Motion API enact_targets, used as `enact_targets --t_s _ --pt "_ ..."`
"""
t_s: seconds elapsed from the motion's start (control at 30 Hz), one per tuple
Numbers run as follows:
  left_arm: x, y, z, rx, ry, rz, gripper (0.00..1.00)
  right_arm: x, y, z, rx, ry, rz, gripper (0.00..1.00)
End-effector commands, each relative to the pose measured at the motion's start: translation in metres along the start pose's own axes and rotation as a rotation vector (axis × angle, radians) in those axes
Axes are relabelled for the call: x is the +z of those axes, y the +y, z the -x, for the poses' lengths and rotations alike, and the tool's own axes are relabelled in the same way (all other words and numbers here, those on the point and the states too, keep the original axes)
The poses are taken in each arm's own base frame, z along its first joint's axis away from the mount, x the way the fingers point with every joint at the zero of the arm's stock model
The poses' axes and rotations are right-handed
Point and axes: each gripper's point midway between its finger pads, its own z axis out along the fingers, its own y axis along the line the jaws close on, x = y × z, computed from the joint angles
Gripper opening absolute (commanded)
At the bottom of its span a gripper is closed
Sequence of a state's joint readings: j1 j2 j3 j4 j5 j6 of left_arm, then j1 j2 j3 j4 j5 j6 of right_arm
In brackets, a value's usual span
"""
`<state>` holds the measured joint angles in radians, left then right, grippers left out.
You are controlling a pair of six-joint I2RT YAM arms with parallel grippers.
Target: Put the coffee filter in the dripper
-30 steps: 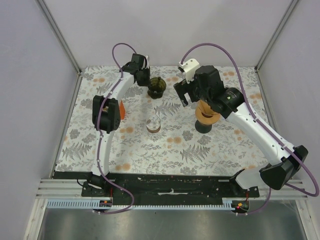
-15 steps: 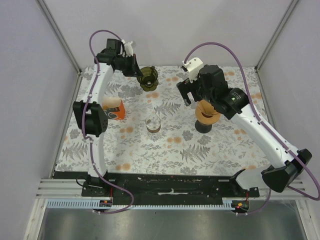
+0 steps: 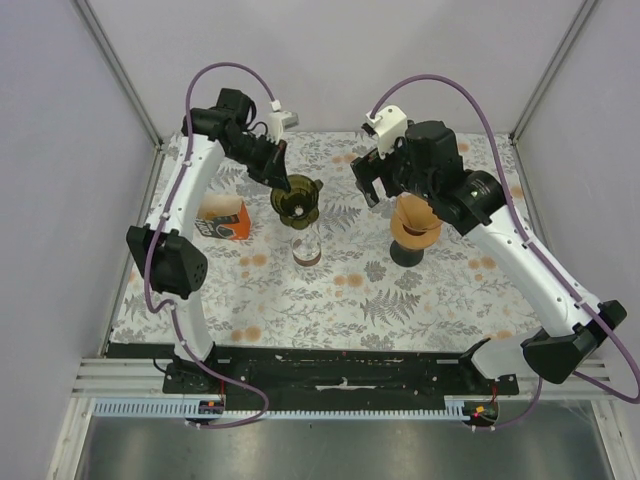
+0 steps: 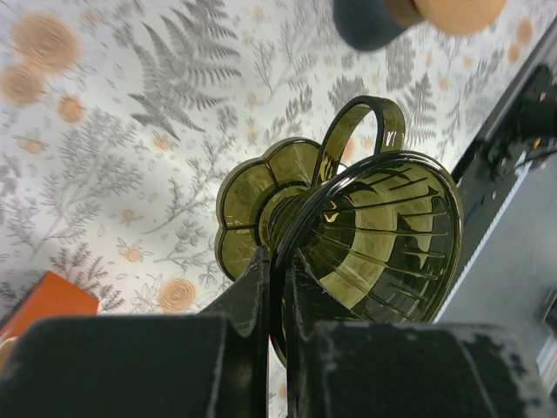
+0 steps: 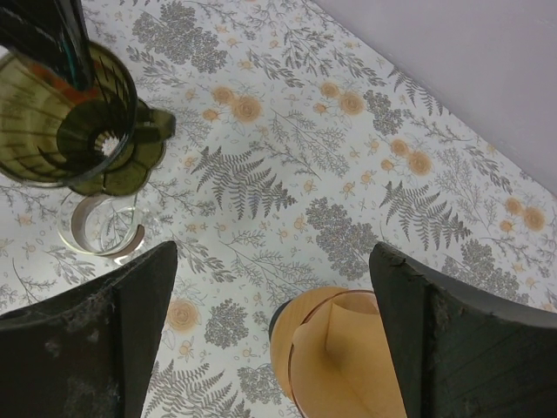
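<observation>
My left gripper [image 3: 284,183] is shut on the rim of the dark olive dripper [image 3: 298,203] and holds it in the air, tilted, just behind and above a small glass server [image 3: 307,250]. In the left wrist view the fingers pinch the dripper [image 4: 374,226] wall at the gripper [image 4: 280,270]. The brown paper coffee filter [image 3: 413,222] sits as a cone in a wooden holder on a dark base. My right gripper [image 3: 376,182] hovers open above and slightly left of it. In the right wrist view the filter [image 5: 348,348] lies low between the wide jaws of that gripper [image 5: 271,257], untouched.
An orange box [image 3: 225,220] lies left of the glass server [image 5: 100,226], under the left arm. The dripper [image 5: 61,122] shows at the upper left of the right wrist view. Grey walls and metal posts close in the floral tablecloth [image 3: 340,300].
The left arm has swung the dripper from the back of the table towards the middle, over the glass server. The right gripper has drifted slightly back, still open.
</observation>
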<state>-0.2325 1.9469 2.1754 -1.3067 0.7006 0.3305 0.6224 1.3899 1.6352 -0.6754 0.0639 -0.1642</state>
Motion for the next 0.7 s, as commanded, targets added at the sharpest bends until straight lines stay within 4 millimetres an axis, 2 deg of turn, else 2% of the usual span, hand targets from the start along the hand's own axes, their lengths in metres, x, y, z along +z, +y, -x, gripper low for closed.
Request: enact_targets --t_s 0.0,0.17,0.4,0.67 --pt "-0.006 -0.039 -0.047 0.057 0.160 -0.095 0.02 -0.006 0.006 0.010 0.045 -0.032 0.033 0.98" --pt "-0.001 -0.039 -0.055 0.060 0.182 -0.113 0.02 -0.010 0.009 0.002 0.073 -0.018 0.041 0.98" --pt "0.010 -0.051 -0.080 0.031 0.242 -0.176 0.02 -0.013 0.010 -0.005 0.091 -0.002 0.035 0.98" --pt "0.018 -0.064 -0.080 0.035 0.253 -0.220 0.02 -0.007 0.013 -0.006 0.086 0.012 0.051 0.98"
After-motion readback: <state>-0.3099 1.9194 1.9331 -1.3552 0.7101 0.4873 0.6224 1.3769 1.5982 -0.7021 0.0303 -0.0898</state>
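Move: Below and behind the left hand, which already holds the green dripper by its rim, stands the clear glass: about 8 cm back, 4 cm to the right and 22 cm down. Roughly 2 cm ahead of that hand and 16 cm to its left lies the orange filter box, also about 22 cm down; the wood-collared dripper with the coffee filter stands some 6 cm back, 25 cm right and 18 cm down. From the right hand the glass is about 4 cm back, 18 cm left and 31 cm down. Bringing the green dripper down and back towards the clear glass, the left hand sinks about 6 cm while drawing back some 5 cm. On the way it turns about 10 degrees clockwise and tips down slightly; the fingers keep their pinch on the rim, and the descent has all but stopped by the end. ##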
